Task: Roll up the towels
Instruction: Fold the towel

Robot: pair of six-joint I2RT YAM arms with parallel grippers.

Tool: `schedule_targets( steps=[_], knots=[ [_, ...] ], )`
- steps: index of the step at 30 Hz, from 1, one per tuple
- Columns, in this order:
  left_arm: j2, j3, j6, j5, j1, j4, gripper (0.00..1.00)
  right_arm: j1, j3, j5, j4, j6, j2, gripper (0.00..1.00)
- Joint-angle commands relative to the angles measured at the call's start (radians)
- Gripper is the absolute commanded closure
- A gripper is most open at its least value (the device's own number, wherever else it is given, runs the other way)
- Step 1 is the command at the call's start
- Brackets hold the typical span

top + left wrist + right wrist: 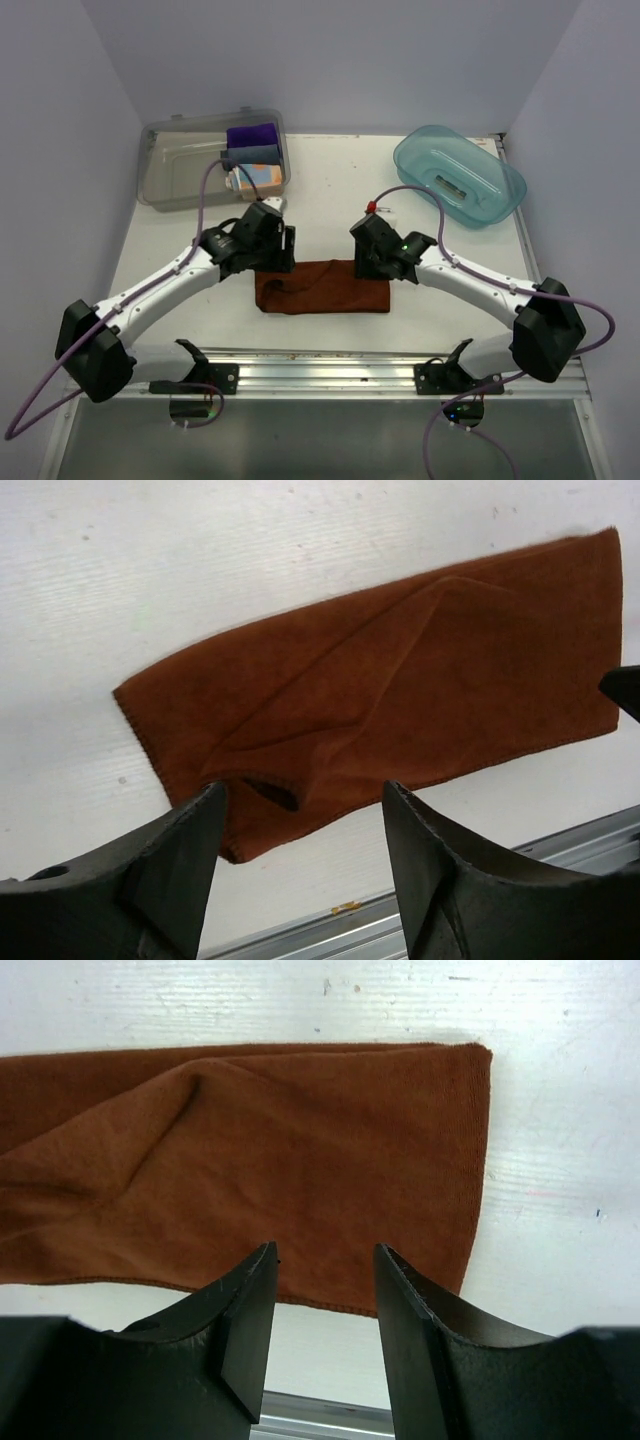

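A rust-brown terry towel point(320, 287) lies folded into a long strip on the white table, between my two grippers. Its left end is creased, with a small open fold point(270, 792). My left gripper point(278, 250) hangs open just above that end, and nothing sits between its fingers point(305, 790). Over the towel's squared right end point(440, 1160) my right gripper point(366, 252) is also open and empty point(325, 1250). A patterned orange and pale blue towel point(256, 178) lies in the clear bin, mostly in view.
The clear plastic bin point(170, 175) stands at the back left, with a purple cloth point(250, 135) and a rolled grey-blue cloth point(252, 155) at its right end. A teal tub point(460, 175) is at the back right. An aluminium rail point(330, 365) runs along the near edge.
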Motion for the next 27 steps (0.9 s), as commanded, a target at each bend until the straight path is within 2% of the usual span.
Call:
schedule_targets(
  steps=[1,5,13,16,21,22,23,25,26,27],
  knots=[
    [0.089,0.062,0.016,-0.13,-0.095,-0.041,0.32,-0.002,-0.014,0.004,0.012,0.036,-0.053,0.53],
    [0.174,0.099,0.001,-0.152,-0.142,-0.046,0.43,-0.003,-0.014,0.007,0.005,0.04,-0.056,0.52],
    [0.223,0.116,-0.013,-0.167,-0.142,-0.081,0.44,-0.003,0.0,0.024,-0.012,0.033,-0.055,0.51],
    [0.254,0.11,-0.017,-0.151,-0.142,-0.082,0.5,-0.003,0.002,0.024,-0.012,0.033,-0.053,0.51],
    [0.278,0.105,-0.021,-0.135,-0.142,-0.082,0.53,-0.003,0.003,0.028,-0.017,0.034,-0.053,0.51],
    [0.278,0.105,-0.022,-0.141,-0.142,-0.082,0.56,-0.003,0.003,0.03,-0.017,0.034,-0.052,0.51],
    [0.281,0.11,-0.03,-0.147,-0.142,-0.085,0.67,-0.003,0.005,0.028,-0.018,0.034,-0.053,0.51],
    [0.28,0.115,-0.037,-0.161,-0.142,-0.09,0.78,-0.003,0.006,0.028,-0.02,0.034,-0.053,0.51],
    [0.278,0.118,-0.042,-0.17,-0.142,-0.089,0.89,-0.003,0.006,0.03,-0.019,0.033,-0.053,0.51],
    [0.28,0.121,-0.045,-0.177,-0.141,-0.098,0.93,-0.003,0.008,0.028,-0.02,0.033,-0.056,0.51]
  ],
)
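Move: Slightly back and to the right of the left hand, about 1 cm and 2 cm, lies the towel's raised loose fold, roughly 10 cm below it. The middle of the brown towel is some 14 cm to the hand's right, 1 cm back and 12 cm down; the peach roll in the grey bin stands about 24 cm ahead, 2 cm left and 8 cm lower. From the right hand the loose fold is around 22 cm left, level fore-and-aft, 8 cm below. Sinking about 6 cm towards the loose fold at the brown towel's left end, the left hand first swings nearly 3 cm right, then eases half of that back, ending about 1 cm nearer the base. It rolls some 15 degrees with its left side rising, so the fingers point more steeply down; they narrow gradually, then close nearly shut at the fold's edge, seeming to pinch it. ##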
